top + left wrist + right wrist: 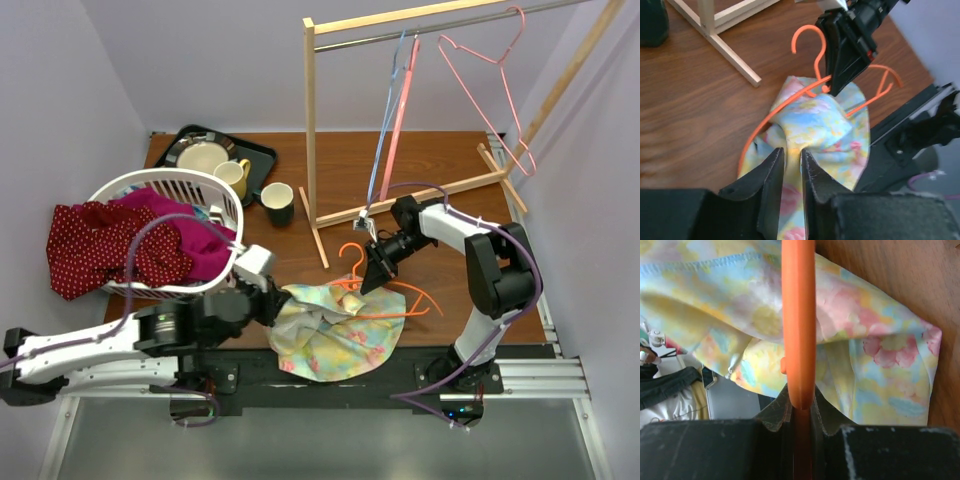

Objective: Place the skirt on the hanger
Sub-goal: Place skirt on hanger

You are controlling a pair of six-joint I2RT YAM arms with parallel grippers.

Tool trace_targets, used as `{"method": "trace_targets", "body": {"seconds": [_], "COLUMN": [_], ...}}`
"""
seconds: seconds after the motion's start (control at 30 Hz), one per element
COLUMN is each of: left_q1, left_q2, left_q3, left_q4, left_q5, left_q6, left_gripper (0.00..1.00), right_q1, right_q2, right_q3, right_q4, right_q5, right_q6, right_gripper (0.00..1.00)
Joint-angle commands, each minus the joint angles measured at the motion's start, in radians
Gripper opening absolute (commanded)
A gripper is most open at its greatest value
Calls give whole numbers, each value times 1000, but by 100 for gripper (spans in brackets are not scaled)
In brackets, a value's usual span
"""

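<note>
The skirt [335, 330], pastel floral in yellow, blue and pink, lies bunched at the table's front edge. An orange hanger [352, 260] rests on it, hook pointing away from the arms. My left gripper [272, 300] is at the skirt's left side. In the left wrist view its narrow jaws [792, 152] pinch a gathered fold of the skirt [815, 125]. My right gripper [375, 275] is shut on the hanger's bar [798, 315] just below the hook, with skirt cloth [740, 305] beneath it. The left wrist view shows it [845, 55] gripping the hanger [807, 37].
A wooden clothes rack [310, 130] stands behind, carrying a pink wire hanger [500, 90] and a blue one [385, 130]. At the left, a white laundry basket [180, 185] holds red clothes [100, 245]. A dark tray [260, 160] with a plate [203, 158], a yellow mug [235, 178] and a dark cup [277, 203] sit behind it.
</note>
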Motion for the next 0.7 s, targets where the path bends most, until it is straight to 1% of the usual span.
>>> {"method": "trace_targets", "body": {"seconds": [0.0,0.03,0.07,0.13,0.17,0.23,0.27,0.3,0.33,0.37,0.4,0.43,0.47,0.5,0.53,0.57,0.6,0.63,0.67], "left_q1": [3,5,5,5,3,3,2,-1,-6,-17,-64,-92,-116,-167,-193,-216,-253,-264,-267], "left_q2": [-75,-72,-66,-47,-41,-20,8,35,68,156,207,262,364,416,463,553,597,640,719], "left_q3": [-71,-103,-114,-94,-76,-1,21,47,102,133,168,241,281,356,390,418,470,493,513], "left_q4": [-32,-21,-5,-7,-14,-30,-10,17,37,48,56,58,42,33,27,7,-7,-23,-57], "left_q5": [35,98,123,158,160,172,189,203,246,254,248,223,203,179,133,98,67,3,-30], "left_q6": [-232,-244,-247,-249,-220,-177,-110,-87,-54,-7,13,38,82,108,145,206,245,280,344], "left_gripper": [32,36,45,54,59,62,65,66,68,68,68,69,69,69,69,69,70,70,70], "right_q1": [2,3,3,6,5,8,9,9,11,11,11,11,11,12,11,11,11,11,11], "right_q2": [-54,-57,-65,-68,-74,-79,-81,-84,-84,-84,-84,-84,-82,-82,-81,-82,-81,-81,-81], "right_q3": [-5,-8,-8,-9,-9,-12,-12,-12,-14,-14,-14,-14,-14,-14,-14,-15,-14,-14,-14], "right_q4": [41,45,47,48,47,47,48,50,50,53,53,53,54,53,53,54,51,51,51], "right_q5": [66,68,66,65,63,62,62,62,62,62,62,63,62,63,62,60,60,59,57], "right_q6": [6,8,11,11,11,11,14,14,16,17,19,19,20,20,20,20,20,22,20], "right_gripper": [0,0,0,0,0,0,0,0,0,0,0,0,0,0,0,0,0,0,0]}}
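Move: The skirt's middle lies about 10 cm to the right of the left hand, some 4 cm back and 17 cm below; a lifted part of it still runs up to these fingertips. The orange hanger is roughly 19 cm to the right, level fore and aft, 14 cm lower. The near end of the rack's foot is 10 cm ahead and 7 cm right; the basket is 16 cm ahead, 24 cm left. From the right hand, which already grips the hanger, the skirt's middle is 8 cm left and 9 cm back. The skirt's lifted part is let go as the left fingers, barely parted, spread wide. That hand dips about 4 cm while easing back, then rises and swings right and farther back over the skirt's near side, some 14 cm rightward in all, turning about 20 degrees clockwise. The right hand stays put, keeping its pinch on the hanger. ##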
